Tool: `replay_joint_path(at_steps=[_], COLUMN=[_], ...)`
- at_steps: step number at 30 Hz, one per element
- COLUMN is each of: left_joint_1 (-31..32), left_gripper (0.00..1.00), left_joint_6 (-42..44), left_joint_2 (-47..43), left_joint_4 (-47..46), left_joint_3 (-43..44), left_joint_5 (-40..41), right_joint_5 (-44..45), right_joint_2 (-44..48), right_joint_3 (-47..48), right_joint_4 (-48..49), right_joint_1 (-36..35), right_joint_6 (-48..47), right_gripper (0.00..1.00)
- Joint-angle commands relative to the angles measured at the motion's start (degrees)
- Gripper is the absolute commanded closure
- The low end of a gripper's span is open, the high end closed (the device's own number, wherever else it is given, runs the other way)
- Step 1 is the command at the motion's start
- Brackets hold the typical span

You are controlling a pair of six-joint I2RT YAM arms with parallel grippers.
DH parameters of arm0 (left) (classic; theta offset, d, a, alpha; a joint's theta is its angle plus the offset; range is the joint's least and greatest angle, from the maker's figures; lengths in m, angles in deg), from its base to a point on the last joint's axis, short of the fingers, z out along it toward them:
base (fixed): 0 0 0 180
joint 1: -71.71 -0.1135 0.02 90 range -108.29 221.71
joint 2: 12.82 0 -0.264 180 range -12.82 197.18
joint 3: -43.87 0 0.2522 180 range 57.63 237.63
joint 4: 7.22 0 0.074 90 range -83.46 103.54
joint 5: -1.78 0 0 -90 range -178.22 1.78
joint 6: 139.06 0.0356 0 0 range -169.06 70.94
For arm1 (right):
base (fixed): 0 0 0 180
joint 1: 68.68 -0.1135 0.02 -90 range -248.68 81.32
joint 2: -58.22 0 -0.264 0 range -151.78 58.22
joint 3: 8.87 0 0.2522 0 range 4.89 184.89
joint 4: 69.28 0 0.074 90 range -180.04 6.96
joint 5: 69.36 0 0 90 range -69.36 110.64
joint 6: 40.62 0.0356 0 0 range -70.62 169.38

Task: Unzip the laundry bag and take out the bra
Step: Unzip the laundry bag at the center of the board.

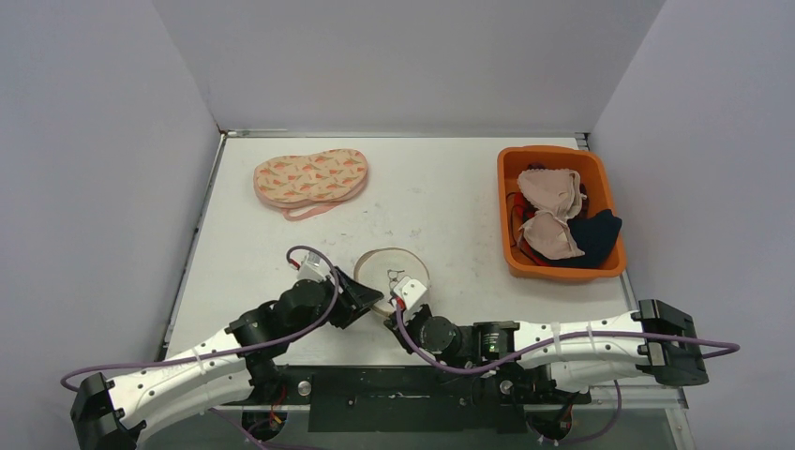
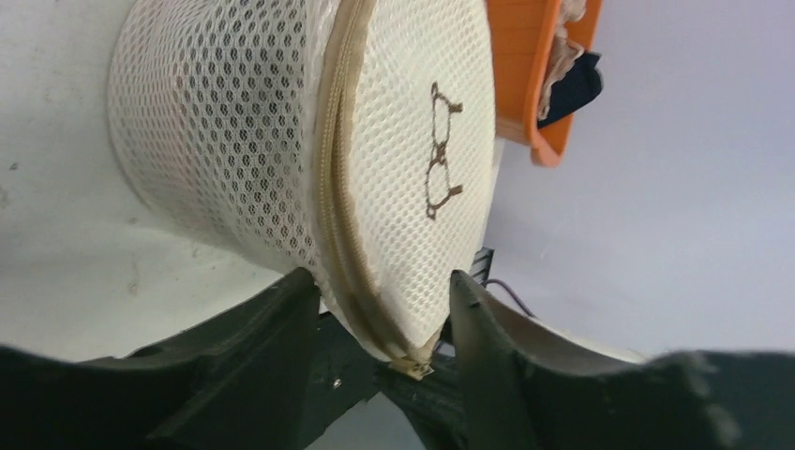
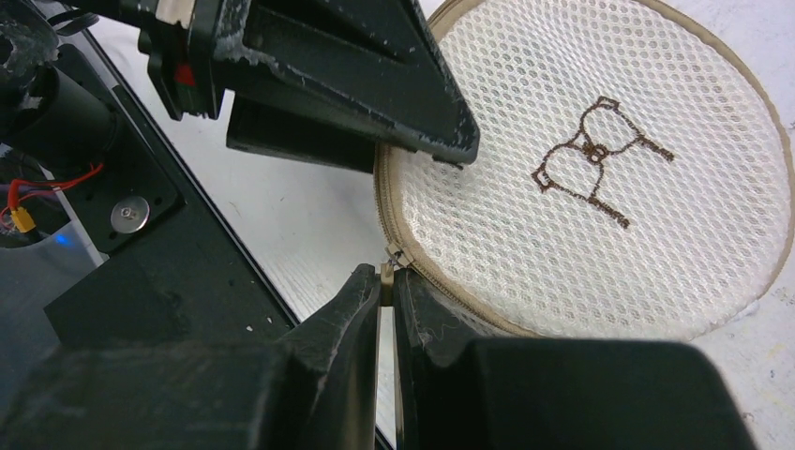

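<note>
The round cream mesh laundry bag (image 1: 392,267) stands on the table in front of both arms, its top face marked with a brown bra outline (image 3: 591,159). The tan zipper (image 2: 333,187) runs closed around its rim. My right gripper (image 3: 386,277) is shut on the small tan zipper pull (image 3: 386,271) at the bag's near edge. My left gripper (image 2: 380,281) is open, one finger (image 2: 281,309) against the side wall and the other (image 2: 473,309) by the top face, straddling the rim. A bra is visible in the orange bin.
An orange bin (image 1: 511,169) at the right holds beige padded garments and dark clothing. A peach patterned pouch (image 1: 311,178) lies at the back left. The black base rail (image 1: 403,389) runs just behind the grippers at the near edge.
</note>
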Motion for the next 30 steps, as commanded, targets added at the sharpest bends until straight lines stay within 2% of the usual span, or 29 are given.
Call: replay_joint_path(at_steps=[1, 9, 14, 24, 30], left_joint_1=[0.07, -1.59, -3.65, -6.6, -9.55], left_gripper=[0.54, 0.89, 1.0, 1.0, 1.0], left_joint_6=[-2.04, -1.92, -1.79, -1.05, 2.25], left_joint_2=[-0.48, 0.3, -0.03, -1.13, 1.0], left_joint_4=[-7.17, -7.46, -7.47, -7.92, -10.31], left_joint_3=[0.62, 0.24, -0.82, -2.3, -1.77], left_joint_5=[5.22, 5.29, 3.66, 1.23, -4.01], right_joint_5=[-0.57, 0.46, 3.12, 5.53, 6.5], right_joint_2=[0.81, 1.8, 3.72, 8.1, 10.63], right_joint_3=[2.22, 2.44, 2.03, -0.5, -2.16], right_joint_4=[2.56, 1.07, -0.86, -4.27, -6.16], right_joint_1=[0.33, 0.33, 0.46, 1.24, 2.49], right_joint_6=[-0.61, -0.6, 0.19, 1.69, 2.66], right_gripper=[0.95, 0.95, 0.95, 0.95, 0.95])
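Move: Between the left hand's open fingers runs the zipper edge of the laundry bag, its next pinch spot only about 1 cm ahead and level with the hand; the lid's middle lies some 4 cm ahead and 3 cm to the right, at about hand height. From that hand the zipper pull is roughly 5 cm back and 2 cm right. The right hand already holds this pull at its fingertips, with the lid's middle about 9 cm ahead of it and 1 cm left. Closing on the bag's zipper edge while easing forward, the left hand pinches it, then keeps drawing it slowly forward and a little left, about 3 cm in all and slightly up. The right hand holds still with the pull gripped, then takes it some 3 cm to the right, rising about 2 cm and edging forward along the near rim, away from the left fingers. ##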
